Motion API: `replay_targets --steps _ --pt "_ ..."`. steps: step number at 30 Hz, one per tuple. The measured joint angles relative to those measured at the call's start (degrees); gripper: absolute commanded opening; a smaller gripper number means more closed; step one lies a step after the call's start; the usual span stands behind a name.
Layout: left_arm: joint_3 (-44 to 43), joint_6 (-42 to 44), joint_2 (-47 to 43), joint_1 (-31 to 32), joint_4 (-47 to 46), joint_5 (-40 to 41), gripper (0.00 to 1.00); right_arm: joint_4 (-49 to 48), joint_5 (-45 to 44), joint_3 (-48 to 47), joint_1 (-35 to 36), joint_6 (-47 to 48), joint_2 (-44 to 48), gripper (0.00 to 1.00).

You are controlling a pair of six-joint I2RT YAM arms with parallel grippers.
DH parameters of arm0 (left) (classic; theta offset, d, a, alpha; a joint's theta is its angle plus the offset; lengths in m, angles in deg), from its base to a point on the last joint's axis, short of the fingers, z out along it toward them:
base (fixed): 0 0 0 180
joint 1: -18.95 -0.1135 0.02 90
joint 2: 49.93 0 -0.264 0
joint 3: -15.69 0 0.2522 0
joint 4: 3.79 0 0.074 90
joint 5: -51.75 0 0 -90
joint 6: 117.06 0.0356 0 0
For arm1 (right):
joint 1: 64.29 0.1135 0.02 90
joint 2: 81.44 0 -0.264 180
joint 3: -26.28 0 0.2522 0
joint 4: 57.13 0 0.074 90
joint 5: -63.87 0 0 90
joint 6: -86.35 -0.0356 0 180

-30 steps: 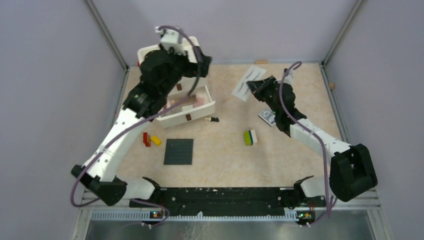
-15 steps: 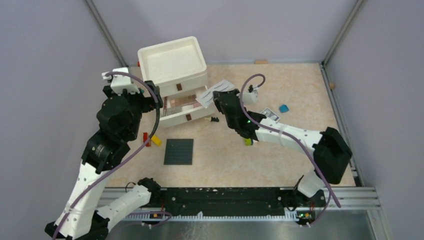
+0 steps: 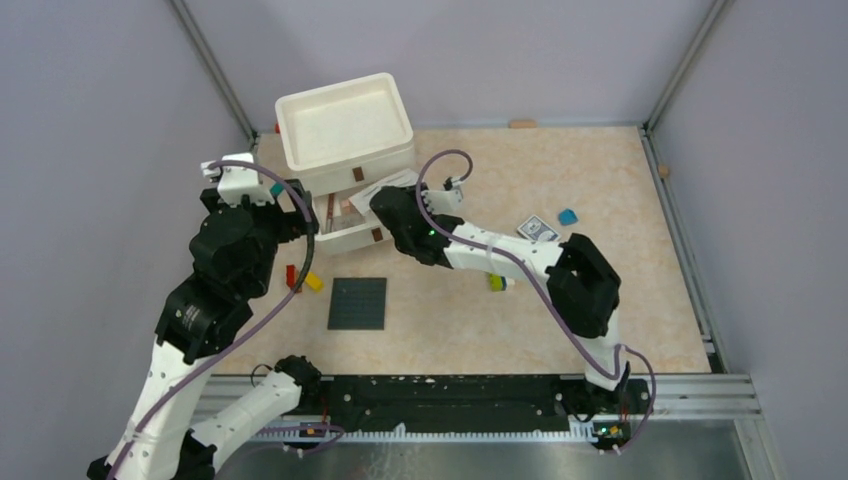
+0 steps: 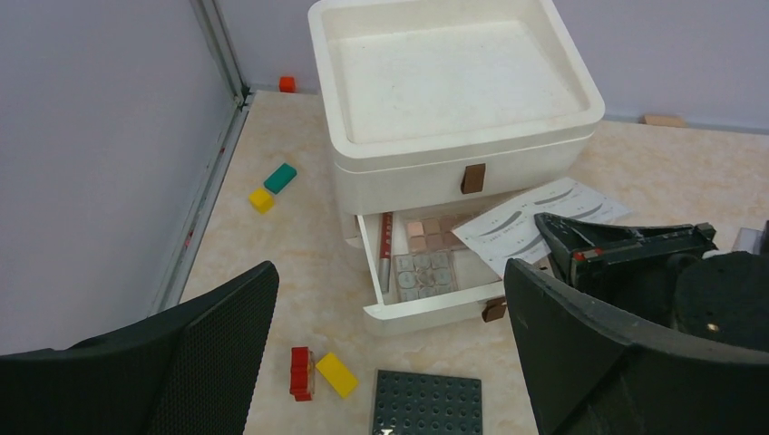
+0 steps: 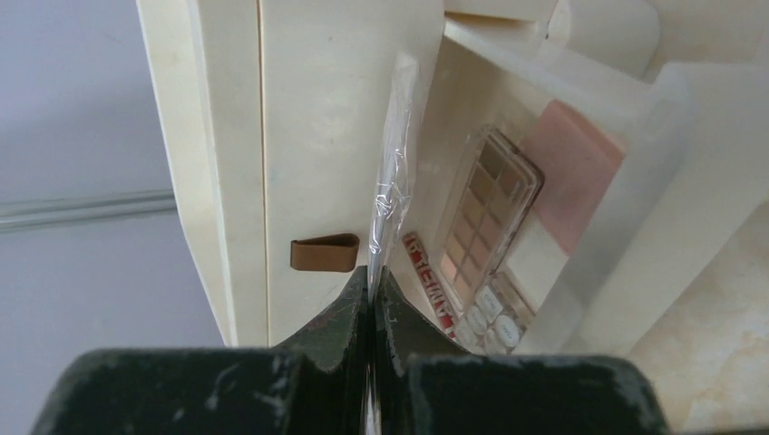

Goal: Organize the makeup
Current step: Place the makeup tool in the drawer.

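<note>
A white two-tier organizer (image 3: 345, 125) stands at the back left with its lower drawer (image 3: 350, 238) pulled out. In the drawer lie a brown palette (image 4: 426, 258), a red pencil (image 4: 385, 249) and a pink compact (image 5: 571, 172). My right gripper (image 3: 388, 207) is shut on the white false-eyelash card (image 4: 535, 222), which hangs over the drawer's right side. The right wrist view shows the card edge-on (image 5: 390, 181) between the pressed jaws of that gripper (image 5: 370, 290). My left gripper (image 4: 390, 362) is open and holds nothing. It hovers left of the drawer, in front of it (image 3: 290, 222).
A red brick (image 3: 293, 278) and a yellow brick (image 3: 313, 281) lie in front of the drawer, beside a dark studded plate (image 3: 357, 303). A green-yellow brick (image 3: 497, 282) sits under the right arm. A small printed card (image 3: 537, 230) and a blue piece (image 3: 567, 216) lie right.
My right gripper has carried the eyelash card from the back right to above the open drawer. The left arm has drawn back from over the organizer to its left.
</note>
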Motion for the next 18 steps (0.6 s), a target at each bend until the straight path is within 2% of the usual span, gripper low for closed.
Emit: replay_targets --steps 7,9,11,14,18 --pt "0.00 -0.39 -2.40 0.00 2.12 0.07 0.99 5.84 0.02 -12.61 1.29 -3.74 -8.79 0.00" --pt "0.00 -0.42 -2.93 0.00 2.56 0.07 0.99 7.04 0.28 -14.73 1.51 -4.50 -10.82 0.23" --pt "0.00 -0.42 -3.30 0.00 2.60 0.15 0.99 7.63 0.63 -15.50 1.62 -5.25 -11.91 0.36" --pt "0.00 -0.44 -3.61 0.00 2.78 0.31 0.99 7.56 1.49 -15.93 1.66 -4.66 -13.18 0.48" --pt "0.00 -0.63 -3.63 0.00 3.04 0.48 0.99 5.92 2.10 -15.82 1.66 -3.21 -13.66 0.53"
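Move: My right hand still pinches the makeup tool, the flat lash sheet, just short of the open drawer. The drawer's middle is about 8 cm to my left, level fore and aft, some 6 cm below. In it, the palette lies roughly 11 cm left and 2 cm ahead, the red pencil 16 cm left and level. The upper drawer's brown tab is about 9 cm left, 4 cm ahead. From my left hand, the open drawer is about 14 cm ahead, 13 cm right and well below. I carry the lash sheet on to the left over the open drawer, about 6 cm in all with my right hand, slowing as I sink some 3 cm towards the palette. During that sinking I open the fingers to about half, and the upper one comes away from the sheet. My empty left hand backs off about 2 cm, staying wide open. ##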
